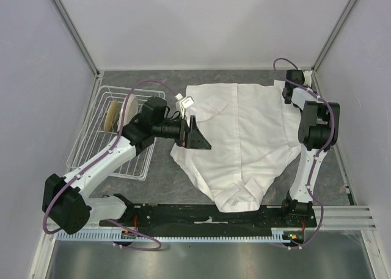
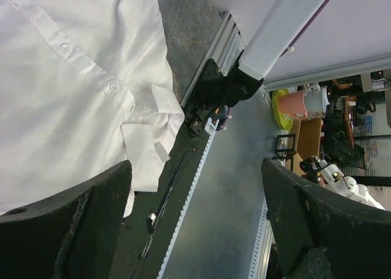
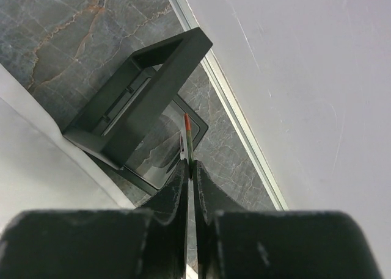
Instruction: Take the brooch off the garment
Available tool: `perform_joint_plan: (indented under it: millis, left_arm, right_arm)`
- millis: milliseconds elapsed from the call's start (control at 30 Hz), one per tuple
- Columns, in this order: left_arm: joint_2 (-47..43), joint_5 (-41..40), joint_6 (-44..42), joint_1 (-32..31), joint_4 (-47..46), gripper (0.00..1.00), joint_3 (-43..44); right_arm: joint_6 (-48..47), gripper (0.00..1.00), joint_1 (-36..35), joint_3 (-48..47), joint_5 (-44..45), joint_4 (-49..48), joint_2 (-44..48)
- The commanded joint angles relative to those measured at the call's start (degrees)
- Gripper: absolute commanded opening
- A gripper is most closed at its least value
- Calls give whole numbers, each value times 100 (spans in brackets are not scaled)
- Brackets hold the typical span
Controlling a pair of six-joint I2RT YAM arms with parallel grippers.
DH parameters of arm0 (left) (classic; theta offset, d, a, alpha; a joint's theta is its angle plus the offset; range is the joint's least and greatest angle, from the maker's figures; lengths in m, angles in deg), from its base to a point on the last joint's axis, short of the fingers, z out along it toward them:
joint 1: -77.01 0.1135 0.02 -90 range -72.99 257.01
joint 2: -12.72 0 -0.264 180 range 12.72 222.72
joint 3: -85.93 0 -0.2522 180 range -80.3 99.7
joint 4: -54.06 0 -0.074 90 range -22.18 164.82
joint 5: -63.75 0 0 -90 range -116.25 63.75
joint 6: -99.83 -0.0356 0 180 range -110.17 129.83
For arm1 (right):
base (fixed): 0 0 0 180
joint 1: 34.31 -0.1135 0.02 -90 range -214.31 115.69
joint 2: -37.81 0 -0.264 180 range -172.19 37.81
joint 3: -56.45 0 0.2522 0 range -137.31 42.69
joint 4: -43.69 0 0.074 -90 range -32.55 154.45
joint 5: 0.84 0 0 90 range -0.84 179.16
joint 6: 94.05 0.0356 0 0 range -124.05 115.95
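Observation:
The garment (image 1: 244,138) is a white button-front shirt lying spread on the dark table; its collar and button strip (image 2: 67,96) fill the left wrist view. My right gripper (image 3: 191,169) is at the far right corner (image 1: 292,83), past the shirt's edge. It is shut on the brooch (image 3: 189,141), a thin disc seen edge-on, reddish at its tip and sticking out beyond the fingertips. The brooch hangs just above a small black frame stand (image 3: 143,93). My left gripper (image 1: 197,135) hovers over the shirt's left side, open and holding nothing (image 2: 195,230).
A white wire rack (image 1: 98,157) holding cream plates (image 1: 113,114) stands at the left. A small white part of the left arm's wrist shows by the shirt's far left corner. The back wall (image 3: 293,77) rises right behind the stand. The right arm's base (image 2: 220,90) sits near the collar.

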Motion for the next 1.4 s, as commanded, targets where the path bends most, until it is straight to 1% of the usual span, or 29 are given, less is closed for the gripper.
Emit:
perform_joint_plan:
  millis: [0,500,833,933,1033,1167,1367]
  left_arm:
    - [17,235,-218,-21,-181,92,59]
    - [26,270,-192,-21,-225,92,33]
    - [34,296,-201,-21,-242,92,15]
    - [43,305,-201,-21,-242,92,15]
    - [52,314,-201,-21,-260,92,15]
    - [43,331,-192,-21,-277,92,7]
    - [43,314,-192,-4,-304,92,-20]
  right_arm:
    - [-128,9,13,-265,116,-160,-74]
    - [-155,11,13,-397,248,-257,-250]
    - [-181,18,13,-485,318,-266,-382]
    - [-164,20,13,-503,336,-248,-400]
    - [-129,26,-4,-468,266,-213,-330]
    - [-111,36,-92,-459,151,-152,-207]
    - [-50,44,-347,-433,151,59,39]
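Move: The right fingertips still hold the brooch edge-on over the open black box. Its tray lies some 2 cm ahead, 2 cm to the right and 3 cm below, with the raised lid about 4 cm straight ahead. The garment's middle is about 34 cm left and 18 cm back; the wall rail runs roughly 10 cm to the right. From the idle left hand, the box is some 29 cm ahead, 50 cm right and 21 cm down. Ease the right gripper forward and down about 1 cm each over the tray of the black box, opening slowly to let go of the brooch. Then spread the fingers to nearly half open and slip back left about 1.5 cm, keeping the slanting wrist almost as it is. ##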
